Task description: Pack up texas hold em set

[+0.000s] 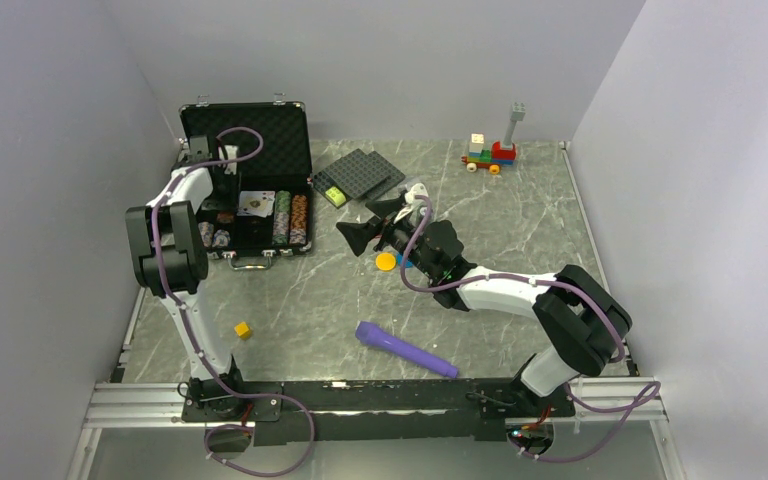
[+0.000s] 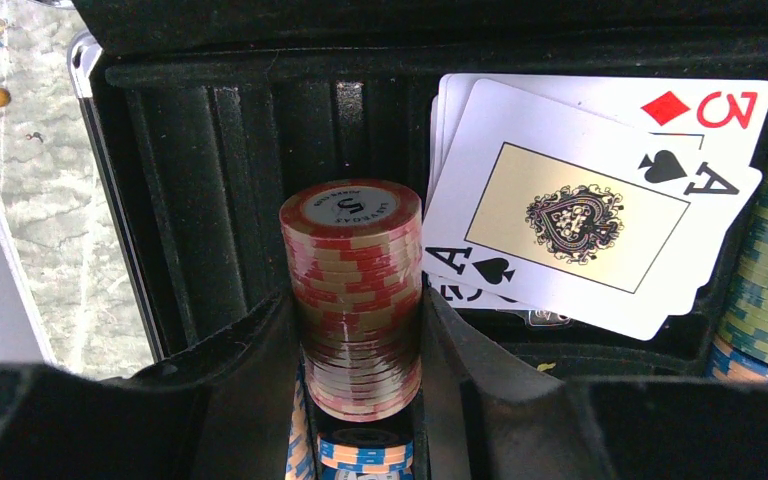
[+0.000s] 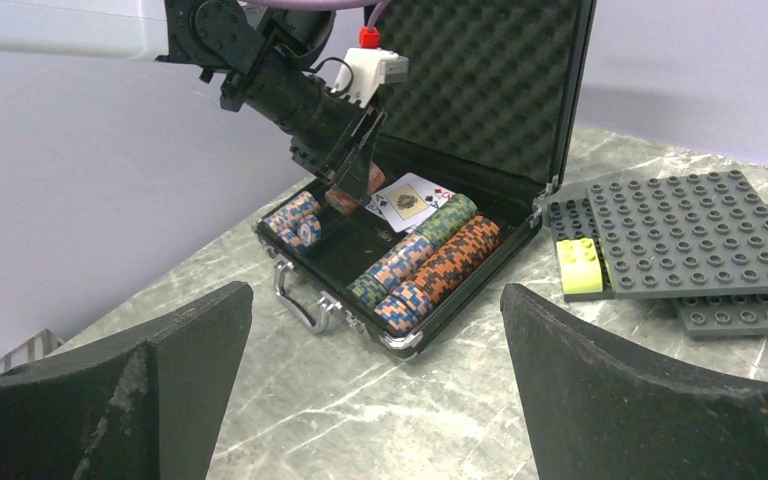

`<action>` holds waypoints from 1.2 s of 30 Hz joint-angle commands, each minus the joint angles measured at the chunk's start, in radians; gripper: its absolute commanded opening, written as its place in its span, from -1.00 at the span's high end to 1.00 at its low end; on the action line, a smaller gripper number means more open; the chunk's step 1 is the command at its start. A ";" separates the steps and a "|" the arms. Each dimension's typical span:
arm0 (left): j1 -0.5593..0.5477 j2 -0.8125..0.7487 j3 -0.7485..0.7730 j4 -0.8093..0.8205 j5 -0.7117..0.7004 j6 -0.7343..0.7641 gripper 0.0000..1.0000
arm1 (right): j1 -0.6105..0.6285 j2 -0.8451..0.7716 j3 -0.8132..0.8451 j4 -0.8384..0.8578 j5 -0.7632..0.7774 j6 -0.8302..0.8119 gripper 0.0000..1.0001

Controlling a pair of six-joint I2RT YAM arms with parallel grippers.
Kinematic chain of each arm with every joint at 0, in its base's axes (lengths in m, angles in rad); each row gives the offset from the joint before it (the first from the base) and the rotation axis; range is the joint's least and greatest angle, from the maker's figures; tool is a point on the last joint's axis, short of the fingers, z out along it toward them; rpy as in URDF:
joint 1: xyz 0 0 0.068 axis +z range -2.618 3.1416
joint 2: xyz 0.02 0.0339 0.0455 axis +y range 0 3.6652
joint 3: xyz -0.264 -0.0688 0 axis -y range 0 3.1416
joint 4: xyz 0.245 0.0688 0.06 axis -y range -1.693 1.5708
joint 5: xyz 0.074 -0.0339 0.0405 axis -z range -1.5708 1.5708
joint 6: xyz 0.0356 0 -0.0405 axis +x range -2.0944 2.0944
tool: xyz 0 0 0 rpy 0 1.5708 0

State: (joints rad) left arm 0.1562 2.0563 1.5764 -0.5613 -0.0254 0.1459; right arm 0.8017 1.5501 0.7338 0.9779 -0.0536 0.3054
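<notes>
The black case [image 1: 290, 125] lies open at the back left, with playing cards [image 1: 256, 203] and rows of striped chips [image 1: 290, 220] in its tray. My left gripper [image 2: 360, 350] hangs over the tray's left compartment, shut on a red-and-cream chip stack [image 2: 358, 290] held on its side. Blue-and-orange chips [image 2: 365, 450] lie below it. The cards [image 2: 590, 200] show an ace of spades and a three of diamonds. My right gripper [image 3: 375, 340] stands open and empty over the table, facing the case [image 3: 520, 90]. A yellow disc [image 1: 386, 261] lies under the right arm, a blue disc [image 1: 403, 263] beside it.
Dark grey studded plates [image 1: 360, 175] with a lime brick [image 3: 580, 265] lie right of the case. A purple cylinder [image 1: 405, 349] and a small yellow cube [image 1: 243, 329] lie on the near part of the table. A toy train [image 1: 488, 153] stands at the back right.
</notes>
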 commanded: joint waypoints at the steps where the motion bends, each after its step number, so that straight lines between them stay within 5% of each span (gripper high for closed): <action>1: -0.005 -0.040 -0.044 -0.029 -0.043 0.023 1.00 | -0.001 -0.026 -0.002 0.044 -0.001 0.024 -0.99; 16: -0.005 -0.089 -0.099 -0.081 -0.095 0.007 0.97 | 0.002 -0.078 -0.032 0.041 0.006 0.035 -0.99; 28: -0.006 -0.136 -0.083 -0.088 -0.150 -0.023 -0.29 | 0.009 -0.077 -0.026 0.029 0.006 0.023 -0.99; 32: -0.007 -0.161 -0.073 -0.084 -0.169 -0.036 -0.49 | 0.011 -0.071 -0.021 0.026 0.001 0.017 -0.99; 36: -0.006 -0.189 -0.082 -0.039 -0.173 -0.044 -0.41 | 0.013 -0.057 -0.013 0.022 -0.001 0.012 -0.99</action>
State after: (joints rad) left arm 0.1474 1.9385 1.4921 -0.6170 -0.1661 0.1169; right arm 0.8085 1.5017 0.7055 0.9775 -0.0525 0.3248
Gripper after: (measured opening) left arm 0.733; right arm 0.993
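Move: The left hand already grips the red chip stack low in the case's left compartment. Its resting place in the groove lies about 2 cm back and 1 cm down, no sideways offset. The short blue stack is some 7 cm straight back, the long blue stack about 6 cm back and 4 cm left. The cards lie roughly 3 cm ahead, 8 cm right. From the right hand that groove place is some 32 cm left, 14 cm ahead and 20 cm below. Still pinching the red chip stack, the left hand draws it about 2 cm back along the groove towards the short blue stack, dipping slightly. It nearly stays there for a bit, then opens its fingers, lets go, and lifts off up and farther back, a good 2 cm up with a little drift left. ##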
